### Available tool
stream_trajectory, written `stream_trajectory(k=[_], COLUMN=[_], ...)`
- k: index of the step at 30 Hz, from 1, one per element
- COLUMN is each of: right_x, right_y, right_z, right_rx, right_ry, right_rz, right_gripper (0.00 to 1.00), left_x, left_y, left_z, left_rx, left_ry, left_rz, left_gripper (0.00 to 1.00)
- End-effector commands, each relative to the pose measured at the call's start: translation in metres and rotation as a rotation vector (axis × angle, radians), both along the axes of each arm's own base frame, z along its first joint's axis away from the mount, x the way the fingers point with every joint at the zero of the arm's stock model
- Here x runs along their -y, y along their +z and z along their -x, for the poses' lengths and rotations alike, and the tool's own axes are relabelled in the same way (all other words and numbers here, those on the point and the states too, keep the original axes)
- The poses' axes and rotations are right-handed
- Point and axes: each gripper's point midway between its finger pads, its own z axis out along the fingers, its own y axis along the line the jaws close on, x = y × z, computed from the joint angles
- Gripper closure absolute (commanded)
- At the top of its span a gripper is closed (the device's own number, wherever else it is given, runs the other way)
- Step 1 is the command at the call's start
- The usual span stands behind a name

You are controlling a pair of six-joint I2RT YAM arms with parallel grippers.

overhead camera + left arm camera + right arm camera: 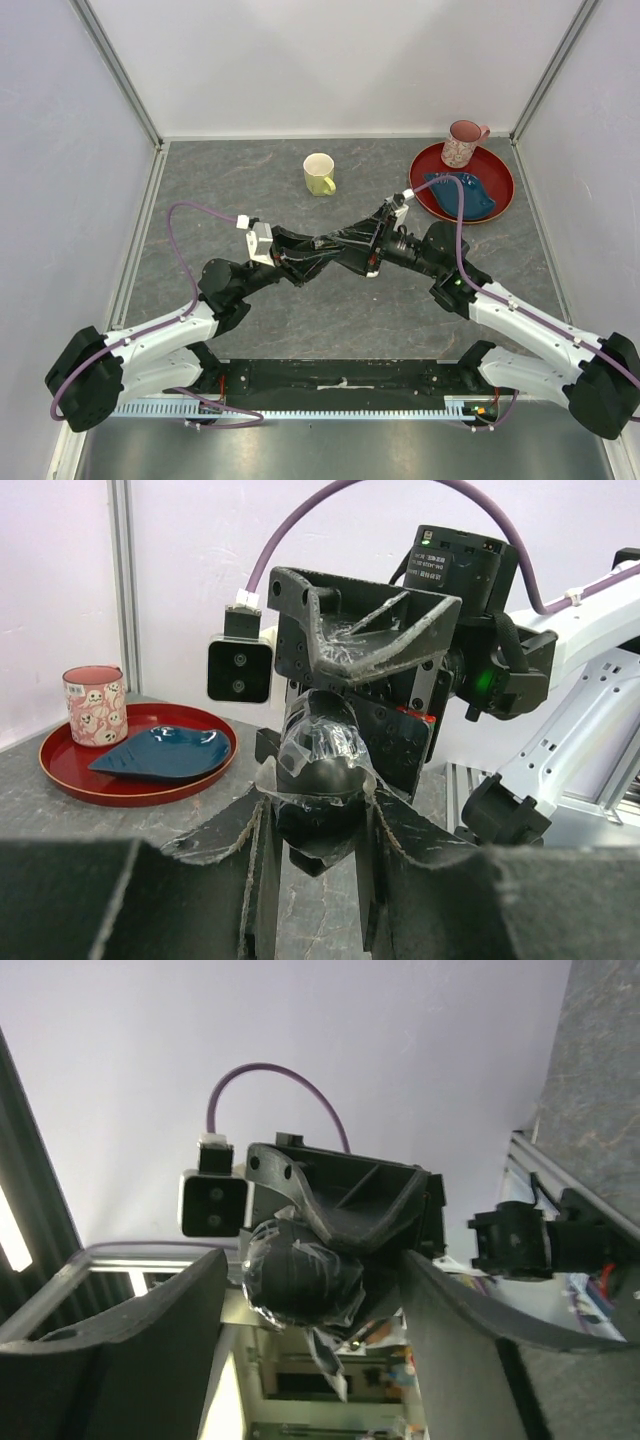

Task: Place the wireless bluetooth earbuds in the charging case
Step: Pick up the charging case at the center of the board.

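Observation:
The charging case (322, 765) is a black rounded thing wrapped in crinkled clear film, held in the air over the middle of the table (250, 180). My left gripper (320, 810) is shut on it, pinching its lower part from both sides. My right gripper (310, 1280) faces it from the other side and is open, both fingers (150, 1320) standing off the charging case (300, 1270) with a gap on each side. From above, the two grippers meet around the charging case (362, 252). The earbuds are out of view.
A yellow mug (319, 174) stands at the back centre. A red tray (500, 185) at the back right carries a patterned pink cup (462, 143) and a blue dish (468, 196). White walls enclose the table on three sides.

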Motion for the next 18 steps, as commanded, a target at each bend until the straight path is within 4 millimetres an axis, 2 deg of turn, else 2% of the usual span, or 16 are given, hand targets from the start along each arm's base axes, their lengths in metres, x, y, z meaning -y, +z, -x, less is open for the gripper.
stream_trajectory(k=[1,2,5,10,11,14,18], right_x=[0.007,0.008,0.016,0.035,0.04,0.05,0.048], right_y=[0.009,0.005,0.007,0.016,0.009,0.011,0.02], right_z=[-0.001,-0.003,-0.009,-0.017,-0.017,-0.015,-0.005], right_rx=[0.11,0.109,0.196,0.37,0.408,0.482,0.631], right_ry=[-0.043,-0.053,-0.11,-0.216,-0.216,-0.222,-0.146], right_rz=[0.04,0.081,0.174,0.327,0.409,0.495,0.54], right_gripper=[0.2,0.15,0.09,0.07,0.07,0.07,0.08], left_x=[-0.002,-0.002,-0.006,-0.015,-0.016,-0.021,-0.024], left_y=[0.025,0.023,0.021,0.02,0.02,0.021,0.019], left_z=[0.005,0.006,0.007,0.014,0.014,0.018,0.019], left_rx=[0.028,0.025,0.019,0.017,0.017,0.021,0.011], left_ry=[-0.012,-0.012,-0.002,0.008,0.011,0.017,0.023], left_rz=[0.048,0.046,0.041,0.028,0.027,0.024,0.021], left_gripper=[0.98,0.98,0.98,0.98,0.98,0.98,0.98])
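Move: The black charging case already sits in the left fingers, about 2 cm to the right of the left hand point. From the right hand, whose fingers are already opening around the black charging case, it lies about 3 cm to the left, level. Still from the right hand and some 28 cm down on the table, the nearer black earbud is about 7 cm ahead and 7 left, the white case roughly 6 ahead and 6 right. Right fingers open wider, freeing the black case, withdrawing 4 cm right while tipping down; left lifts it 2 cm. ##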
